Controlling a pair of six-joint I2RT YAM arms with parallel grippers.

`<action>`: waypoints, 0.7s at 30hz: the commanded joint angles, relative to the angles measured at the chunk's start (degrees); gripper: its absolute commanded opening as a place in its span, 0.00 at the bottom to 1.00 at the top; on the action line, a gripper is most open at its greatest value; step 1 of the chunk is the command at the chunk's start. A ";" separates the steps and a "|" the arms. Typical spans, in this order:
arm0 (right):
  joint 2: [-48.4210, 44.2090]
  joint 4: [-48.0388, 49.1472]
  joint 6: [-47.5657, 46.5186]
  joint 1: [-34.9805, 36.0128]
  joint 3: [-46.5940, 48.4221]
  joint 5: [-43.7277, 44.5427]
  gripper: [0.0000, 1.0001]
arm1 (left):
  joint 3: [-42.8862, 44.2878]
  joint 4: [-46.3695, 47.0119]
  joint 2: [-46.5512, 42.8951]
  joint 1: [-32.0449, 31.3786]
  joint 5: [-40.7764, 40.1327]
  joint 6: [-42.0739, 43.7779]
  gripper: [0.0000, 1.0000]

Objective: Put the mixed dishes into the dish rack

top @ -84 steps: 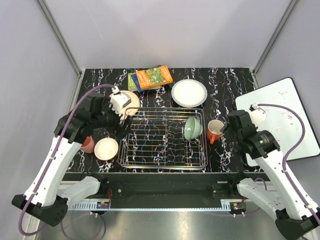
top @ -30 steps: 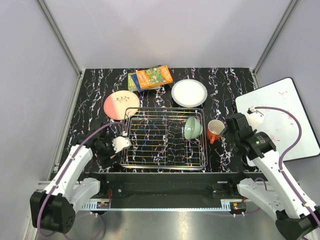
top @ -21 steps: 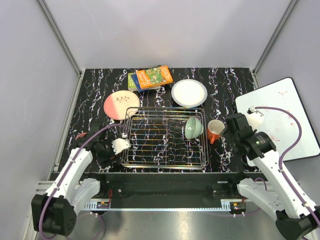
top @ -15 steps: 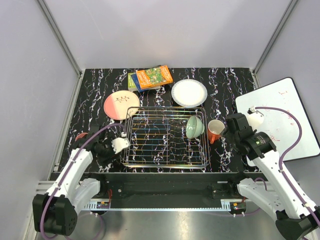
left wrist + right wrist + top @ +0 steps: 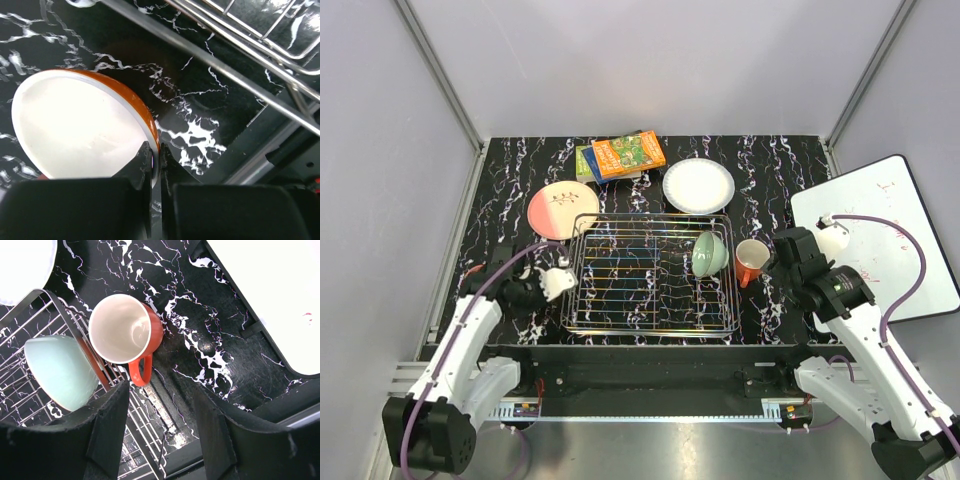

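My left gripper is shut on the rim of the orange bowl with white inside, one finger inside the rim and one outside. From above, the left gripper sits just left of the dish rack and hides that bowl. A pale green bowl leans on its side in the rack's right end. The orange-red mug stands just right of the rack, handle towards the front, and my open right gripper hovers short of it. The pink-and-cream plate and white plate lie behind the rack.
Colourful books are stacked at the back. A white board lies at the table's right edge, close to the right arm. The rack's wire edge runs close past the held bowl.
The left gripper has closed from open onto the orange bowl's rim, and the left wrist has shifted down and towards the front edge. The right arm has stayed put.
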 commanded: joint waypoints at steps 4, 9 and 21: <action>-0.12 1.65 0.48 -0.30 0.14 0.85 0.61 | 26.21 -4.37 1.17 0.29 6.59 -9.10 0.00; 1.11 2.53 0.22 -0.21 0.75 0.59 0.61 | 47.91 -2.45 7.50 0.29 20.10 -30.52 0.00; 1.11 4.38 0.83 -0.30 1.19 0.77 0.61 | 41.37 54.15 12.14 -28.06 31.05 -95.75 0.00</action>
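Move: My left hand already has the orange bowl pinched by its near rim, just lifted. The dish rack's middle lies about 31 cm to its right and 11 cm ahead, nearly level; the green bowl in it is about 47 cm right and 16 cm ahead. The pink plate is some 28 cm ahead and 8 cm right, 5 cm below. From my right hand the rack's middle is about 31 cm left, 6 cm ahead and 15 cm below. With my left fingers keeping their pinch on the orange bowl's rim, I whip it up about 34 cm. I swing forward some 9 cm at first and ease back a little near the end, while I sweep right, about 20 cm in all and faster as I go, high over the rack's left part. My wrist rolls some 70 degrees, so the fingers swing from pointing down to pointing right. ##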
